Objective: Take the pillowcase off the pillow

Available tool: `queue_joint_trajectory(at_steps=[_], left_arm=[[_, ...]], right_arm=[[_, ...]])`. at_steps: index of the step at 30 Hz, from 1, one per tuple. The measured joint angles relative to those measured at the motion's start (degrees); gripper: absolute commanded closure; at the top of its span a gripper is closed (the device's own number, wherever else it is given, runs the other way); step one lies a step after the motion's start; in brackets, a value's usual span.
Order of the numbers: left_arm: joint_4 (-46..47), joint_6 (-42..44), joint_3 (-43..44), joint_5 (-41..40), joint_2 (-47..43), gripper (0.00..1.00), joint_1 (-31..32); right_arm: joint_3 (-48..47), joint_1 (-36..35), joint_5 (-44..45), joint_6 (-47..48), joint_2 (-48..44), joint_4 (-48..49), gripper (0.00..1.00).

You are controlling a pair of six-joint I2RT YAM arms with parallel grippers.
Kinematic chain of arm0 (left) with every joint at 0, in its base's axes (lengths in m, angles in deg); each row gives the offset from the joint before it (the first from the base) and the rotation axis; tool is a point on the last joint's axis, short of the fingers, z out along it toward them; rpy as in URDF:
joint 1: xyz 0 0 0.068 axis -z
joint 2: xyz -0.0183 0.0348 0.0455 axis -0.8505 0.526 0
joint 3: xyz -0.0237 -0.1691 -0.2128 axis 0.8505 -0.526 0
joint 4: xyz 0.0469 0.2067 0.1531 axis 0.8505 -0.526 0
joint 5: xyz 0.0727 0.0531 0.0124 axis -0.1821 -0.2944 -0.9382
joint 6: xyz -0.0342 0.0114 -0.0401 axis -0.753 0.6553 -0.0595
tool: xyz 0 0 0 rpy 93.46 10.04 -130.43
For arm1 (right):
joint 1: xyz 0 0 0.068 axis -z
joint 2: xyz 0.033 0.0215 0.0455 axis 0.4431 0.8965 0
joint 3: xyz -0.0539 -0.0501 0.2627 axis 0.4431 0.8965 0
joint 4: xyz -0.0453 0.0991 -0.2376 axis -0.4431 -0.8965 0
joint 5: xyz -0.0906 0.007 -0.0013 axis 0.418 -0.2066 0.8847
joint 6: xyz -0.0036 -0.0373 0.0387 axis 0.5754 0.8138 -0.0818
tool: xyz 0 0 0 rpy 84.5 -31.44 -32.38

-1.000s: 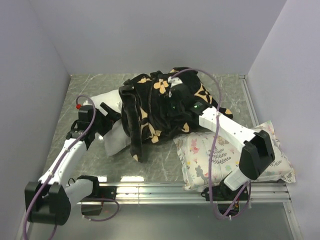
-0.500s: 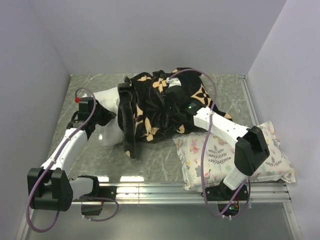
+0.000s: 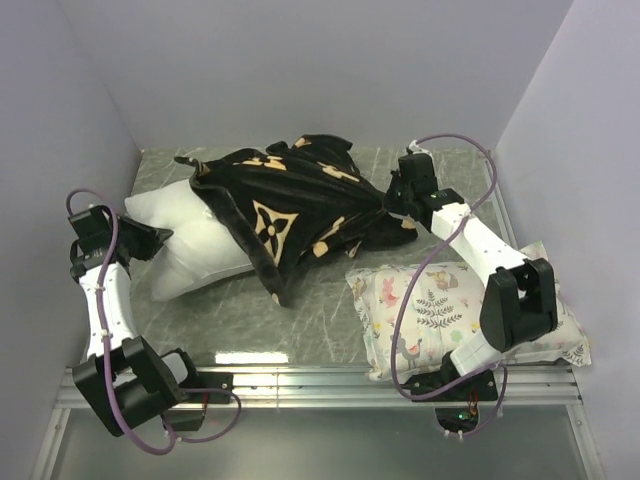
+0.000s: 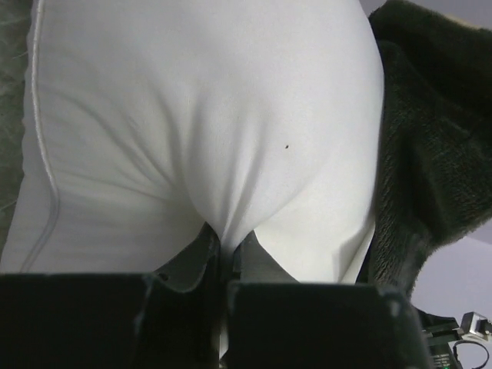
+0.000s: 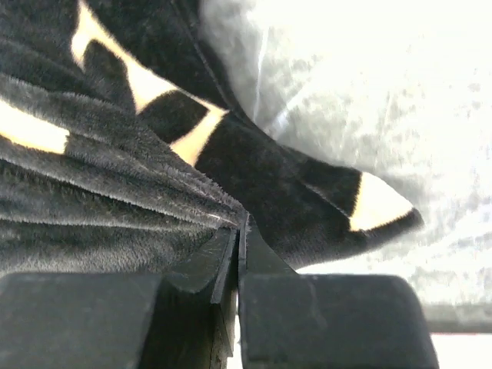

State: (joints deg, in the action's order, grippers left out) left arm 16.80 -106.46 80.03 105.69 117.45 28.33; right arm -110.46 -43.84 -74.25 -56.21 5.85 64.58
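Observation:
The black plush pillowcase [image 3: 290, 195] with tan motifs is stretched across the table's middle and still covers the right part of the plain white pillow [image 3: 195, 245]. My left gripper [image 3: 150, 238] is shut on the pillow's left end; in the left wrist view a pinch of the pillow [image 4: 223, 138] runs down between the closed fingers [image 4: 188, 265], with the pillowcase [image 4: 430, 154] at the right edge. My right gripper [image 3: 388, 205] is shut on the pillowcase's right end, and the right wrist view shows the pillowcase [image 5: 115, 200] nipped at the tips of my right gripper [image 5: 240, 231].
A smaller floral-print pillow [image 3: 440, 305] lies at the front right, under the right arm's elbow. The grey marbled table [image 3: 320, 320] is walled on the left, back and right. A metal rail [image 3: 330, 375] runs along the near edge.
Both grippers have shut. The left arm pulled the pillow left and the right arm pulled the pillowcase right, so the bunched cover is now stretched flat and more white pillow shows.

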Motion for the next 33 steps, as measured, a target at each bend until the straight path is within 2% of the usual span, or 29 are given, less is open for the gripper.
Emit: queue_joint_trajectory(at_steps=[5,6,8,9,10,12,13,17,20,30,33], left_arm=[[-0.83,2.69,1.27,-0.92,0.9,0.99,1.51],[-0.94,3.61,1.99,-1.86,1.33,0.99,2.12],[-1.11,5.14,3.17,-3.39,1.81,1.0,3.08],[-1.31,6.08,3.78,-4.52,1.97,1.0,3.67],[-1.51,6.84,4.24,-5.4,2.01,1.0,4.2],[-1.55,8.35,4.98,-7.61,2.1,1.0,5.73],[-1.46,8.94,5.03,-8.46,2.1,1.0,6.51],[-1.42,10.91,4.87,-10.86,2.08,0.99,8.48],[-0.87,12.13,3.98,-11.98,1.97,0.99,9.49],[-0.11,15.39,2.27,-14.99,1.57,0.99,12.48],[0.24,15.74,1.64,-15.17,1.25,0.99,12.66]], right_arm=[[1.6,-2.45,0.11,0.26,-2.1,-0.7,1.0],[1.6,-3.58,0.33,0.94,-2.58,-0.68,0.97],[1.62,-5.86,0.22,2.4,-3.56,-0.66,0.83],[1.57,-7.19,0.13,3.37,-4.17,-0.63,0.61],[1.31,-8.57,0.04,4.26,-4.68,-0.74,0.48],[0.02,-11.13,-0.02,6.86,-5.11,-0.63,0.28],[-1.11,-12.22,-0.31,7.91,-5.05,-0.44,0.24],[-10.32,-15.67,-0.76,12.15,-1.42,-0.28,0.2],[-19.54,-17.77,-0.26,15.26,4.59,1.77,0.15],[-49.46,-22.12,-0.39,21.59,32.7,-2.38,0.13],[-52.33,-23.21,0.2,22.47,37.38,-4.04,0.14]])
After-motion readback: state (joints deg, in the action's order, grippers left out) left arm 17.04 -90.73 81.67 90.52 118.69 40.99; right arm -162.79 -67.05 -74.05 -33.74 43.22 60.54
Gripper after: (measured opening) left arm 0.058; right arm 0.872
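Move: The right hand still pinches the bunched right end of the pillowcase. The pillowcase's middle lies about 25 cm to its left, level with it fore and aft and some 6 cm lower. The white pillow's bare part is centred roughly 49 cm to its left and 10 cm back; the animal-print pillow is some 20 cm to its right and 28 cm back. From the left hand, pinching the white pillow's end, the pillowcase's middle is about 31 cm right and 7 cm ahead. Letting go of the pillowcase's right end, the right hand swings about 26 cm left with fingers spread wide, first drawing slightly back, then arching some 12 cm up and forward before coming down over the far middle of the pillowcase, turning about 35 degrees counter-clockwise. The left hand keeps its pinch on the white pillow, nearly in place, rolling its left side up some 20 degrees. ##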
